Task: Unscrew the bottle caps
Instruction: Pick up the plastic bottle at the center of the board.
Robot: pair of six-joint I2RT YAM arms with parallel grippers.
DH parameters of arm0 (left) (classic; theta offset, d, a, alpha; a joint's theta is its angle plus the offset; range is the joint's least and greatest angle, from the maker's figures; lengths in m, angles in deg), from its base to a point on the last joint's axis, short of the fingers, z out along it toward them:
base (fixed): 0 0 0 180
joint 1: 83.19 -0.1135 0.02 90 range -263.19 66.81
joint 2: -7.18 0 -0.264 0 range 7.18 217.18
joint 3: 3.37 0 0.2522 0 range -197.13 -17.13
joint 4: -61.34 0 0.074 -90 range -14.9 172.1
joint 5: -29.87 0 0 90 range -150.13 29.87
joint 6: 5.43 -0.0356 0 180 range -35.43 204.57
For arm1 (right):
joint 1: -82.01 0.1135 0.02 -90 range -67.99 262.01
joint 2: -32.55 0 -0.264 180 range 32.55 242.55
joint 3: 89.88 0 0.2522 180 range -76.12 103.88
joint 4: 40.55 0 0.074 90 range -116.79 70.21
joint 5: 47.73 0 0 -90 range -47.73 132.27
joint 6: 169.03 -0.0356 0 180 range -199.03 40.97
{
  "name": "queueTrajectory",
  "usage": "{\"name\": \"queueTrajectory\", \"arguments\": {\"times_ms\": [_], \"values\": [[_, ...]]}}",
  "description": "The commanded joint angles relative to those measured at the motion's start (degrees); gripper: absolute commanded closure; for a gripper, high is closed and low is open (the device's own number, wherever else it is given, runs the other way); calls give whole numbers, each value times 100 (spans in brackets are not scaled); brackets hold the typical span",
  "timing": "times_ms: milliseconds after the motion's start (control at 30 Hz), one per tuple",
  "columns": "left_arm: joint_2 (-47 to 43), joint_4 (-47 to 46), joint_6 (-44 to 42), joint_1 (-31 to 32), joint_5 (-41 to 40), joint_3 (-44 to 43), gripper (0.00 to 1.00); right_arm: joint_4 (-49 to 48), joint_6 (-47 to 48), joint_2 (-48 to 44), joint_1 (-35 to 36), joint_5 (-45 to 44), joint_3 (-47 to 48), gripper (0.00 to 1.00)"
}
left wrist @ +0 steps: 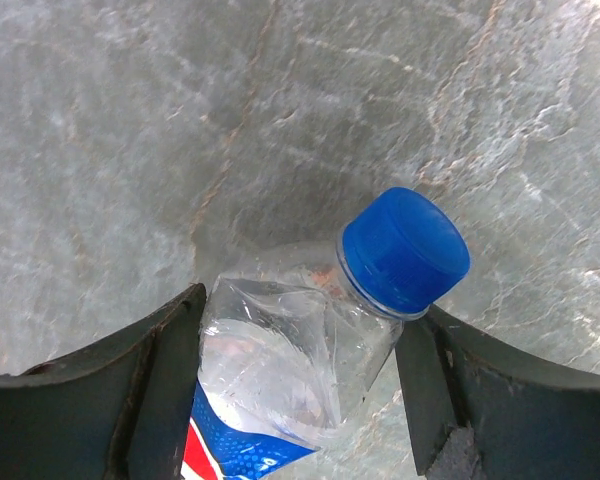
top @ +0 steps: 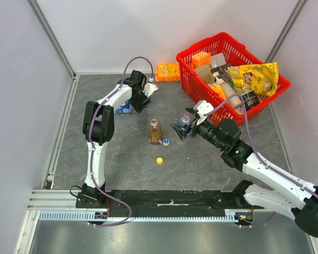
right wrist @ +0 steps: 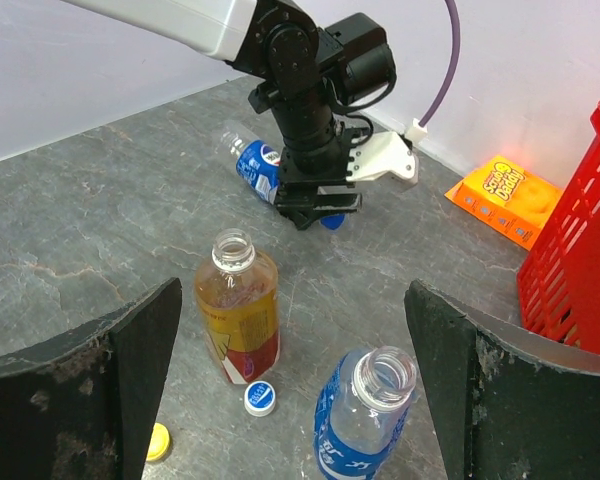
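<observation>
A clear bottle (left wrist: 290, 370) with a blue-red label lies on its side on the grey table, its blue cap (left wrist: 405, 250) still screwed on. My left gripper (left wrist: 310, 315) is shut on its crumpled shoulder, one finger against each side; from above it sits at the back left (top: 140, 100). An amber bottle (right wrist: 238, 310) stands without a cap. A second clear bottle (right wrist: 365, 415) with a blue label also stands without a cap. A whitish-blue cap (right wrist: 260, 398) and a yellow cap (right wrist: 158, 441) lie loose on the table. My right gripper (right wrist: 292, 300) is wide open, holding nothing.
A red basket (top: 191, 58) full of snack bags and packages stands at the back right. An orange packet (top: 168, 71) lies by the back wall. White walls enclose the table on three sides.
</observation>
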Motion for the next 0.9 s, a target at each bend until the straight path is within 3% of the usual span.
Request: {"name": "queueTrajectory", "arguments": {"times_ms": [0, 200, 433, 600, 667, 867], "values": [[-816, -165, 109, -13, -513, -36, 44, 52, 57, 61, -27, -36, 228, 2], [-1993, -253, 364, -5, -954, 26, 45, 238, -48, 193, -27, 210, 597, 2], [-3408, 325, 1137, 48, -305, 254, 47, 483, -899, 105, -45, 35, 1203, 2], [-4375, 704, 2120, 92, 1406, 701, 48, 571, -1541, -44, -44, 122, 1581, 2], [-4823, 696, 2402, 92, 2407, 1043, 52, 397, -1473, -141, -36, 777, 1608, 3], [-5957, -426, 3088, 92, 4809, 2607, 52, 386, -2210, -80, -36, 1220, 1670, 2]]}}
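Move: I already hold the lying Pepsi bottle by its shoulder in my left hand, low over the board. My open right gripper, to which it goes, is about 23 cm back, 20 cm to the right and 26 cm higher. The amber bottle stands some 18 cm back and 8 cm right. From my right hand the blue cap lies about 22 cm ahead, 17 left, 26 below; the open clear bottle stands 9 ahead, 1 right, 20 below. I keep my left grip and lift the bottle off the board, some 30 cm up. Once well up I draw it back nearly 20 cm and a little right, swinging the fingers out to point right and down, so the cap swings towards my right hand. The right hand stays wide open, rises about 10 cm, eases back slightly and tips its fingers up. ##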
